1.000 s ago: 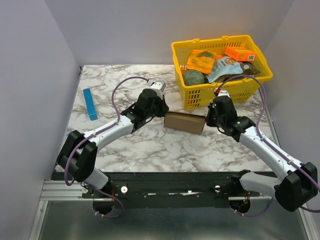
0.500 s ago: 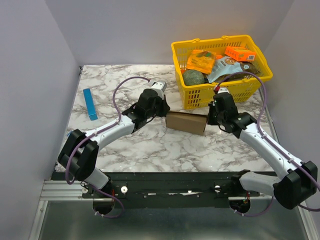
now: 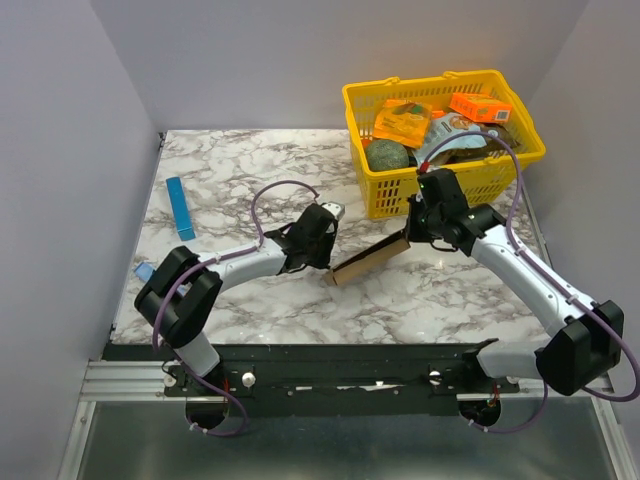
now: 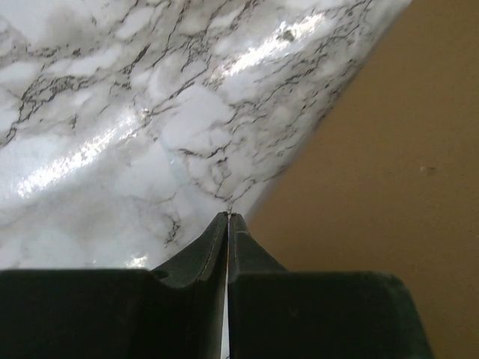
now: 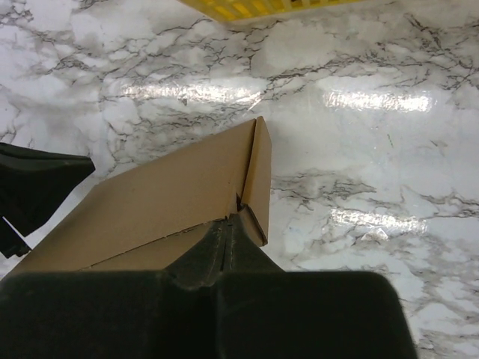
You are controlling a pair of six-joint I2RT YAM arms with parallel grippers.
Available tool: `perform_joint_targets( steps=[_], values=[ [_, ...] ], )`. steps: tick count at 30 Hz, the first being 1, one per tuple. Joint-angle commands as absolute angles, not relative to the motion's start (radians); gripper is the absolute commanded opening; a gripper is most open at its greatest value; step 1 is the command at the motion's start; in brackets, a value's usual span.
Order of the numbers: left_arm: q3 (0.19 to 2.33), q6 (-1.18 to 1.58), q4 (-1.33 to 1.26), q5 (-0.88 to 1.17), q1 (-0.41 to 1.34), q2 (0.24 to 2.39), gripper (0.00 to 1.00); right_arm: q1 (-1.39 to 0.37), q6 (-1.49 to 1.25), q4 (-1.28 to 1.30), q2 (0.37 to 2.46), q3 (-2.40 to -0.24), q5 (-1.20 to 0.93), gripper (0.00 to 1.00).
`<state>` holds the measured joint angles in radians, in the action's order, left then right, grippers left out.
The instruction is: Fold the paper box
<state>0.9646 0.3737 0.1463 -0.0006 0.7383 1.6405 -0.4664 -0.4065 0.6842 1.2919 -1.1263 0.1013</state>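
The paper box (image 3: 368, 262), a flat brown cardboard carton, is slanted over the marble table (image 3: 260, 170) between both arms, its right end held up toward the basket. My right gripper (image 3: 408, 238) is shut on that right end. In the right wrist view its tips (image 5: 233, 218) pinch the box (image 5: 165, 194) at the corner seam beside a narrow side flap. My left gripper (image 3: 326, 262) is at the box's left end. In the left wrist view its jaws (image 4: 228, 218) are shut with nothing between them, and the box (image 4: 389, 187) lies just to their right.
A yellow basket (image 3: 400, 195) holding orange packets and a dark round fruit stands just behind the right gripper; its bottom edge (image 5: 254, 7) shows in the right wrist view. A thin blue strip (image 3: 180, 208) lies at the far left. Grey walls border the table.
The right gripper closed on the box's right end. The box swung from lying crosswise to a slant. The left arm drew back toward the front, staying at the box's left end.
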Motion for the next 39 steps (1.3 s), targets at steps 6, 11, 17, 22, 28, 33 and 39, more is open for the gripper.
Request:
perform_joint_targets(
  steps=[6, 11, 17, 22, 28, 33, 39],
  values=[
    [0.979, 0.356, 0.178, -0.037, 0.739, 1.612, 0.12, -0.466, -0.426, 0.703, 1.308, -1.132, 0.049, 0.01],
    [0.980, 0.365, 0.172, -0.002, 0.698, 1.594, 0.14, -0.466, -0.397, 0.724, 1.295, -1.126, 0.075, 0.01],
    [1.006, 0.361, 0.169, 0.029, 0.641, 1.554, 0.35, -0.466, -0.393, 0.747, 1.299, -1.127, 0.098, 0.00],
    [1.063, 0.341, 0.204, 0.014, 0.546, 1.506, 0.70, -0.466, -0.390, 0.765, 1.305, -1.143, 0.109, 0.01],
    [1.042, 0.215, 0.167, 0.028, 0.505, 1.338, 0.77, -0.466, -0.387, 0.796, 1.333, -1.178, 0.127, 0.01],
    [0.935, 0.156, 0.149, 0.204, 0.512, 1.135, 0.77, -0.466, -0.385, 0.802, 1.368, -1.198, 0.130, 0.01],
    [0.914, 0.153, 0.300, 0.263, 0.626, 1.081, 0.75, -0.465, -0.382, 0.810, 1.382, -1.219, 0.141, 0.01]
  ],
)
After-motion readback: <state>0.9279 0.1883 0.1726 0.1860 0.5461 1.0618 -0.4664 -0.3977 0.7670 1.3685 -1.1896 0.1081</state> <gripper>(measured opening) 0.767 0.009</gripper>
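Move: The folded box hangs tilted from the right fingers at its right corner. Its middle lies about 9 cm left of the right hand, 2 cm back and 8 cm below it. From the left hand, which is at the box's low left end, that middle is some 10 cm right, 1 cm back and 3 cm higher. The yellow basket stands about 32 cm ahead and 30 cm right of the left hand, the blue strip roughly 23 cm ahead and 34 cm left. The left fingertips linger against the box's left end, then come away from it, sliding forward and left about 7 cm each while opening wide. The left hand then climbs to some 20 cm above its start, draws back level with it and tips its fingers up by about 25 degrees. The right hand keeps its pinch on the right corner, settling about a centimetre lower. ##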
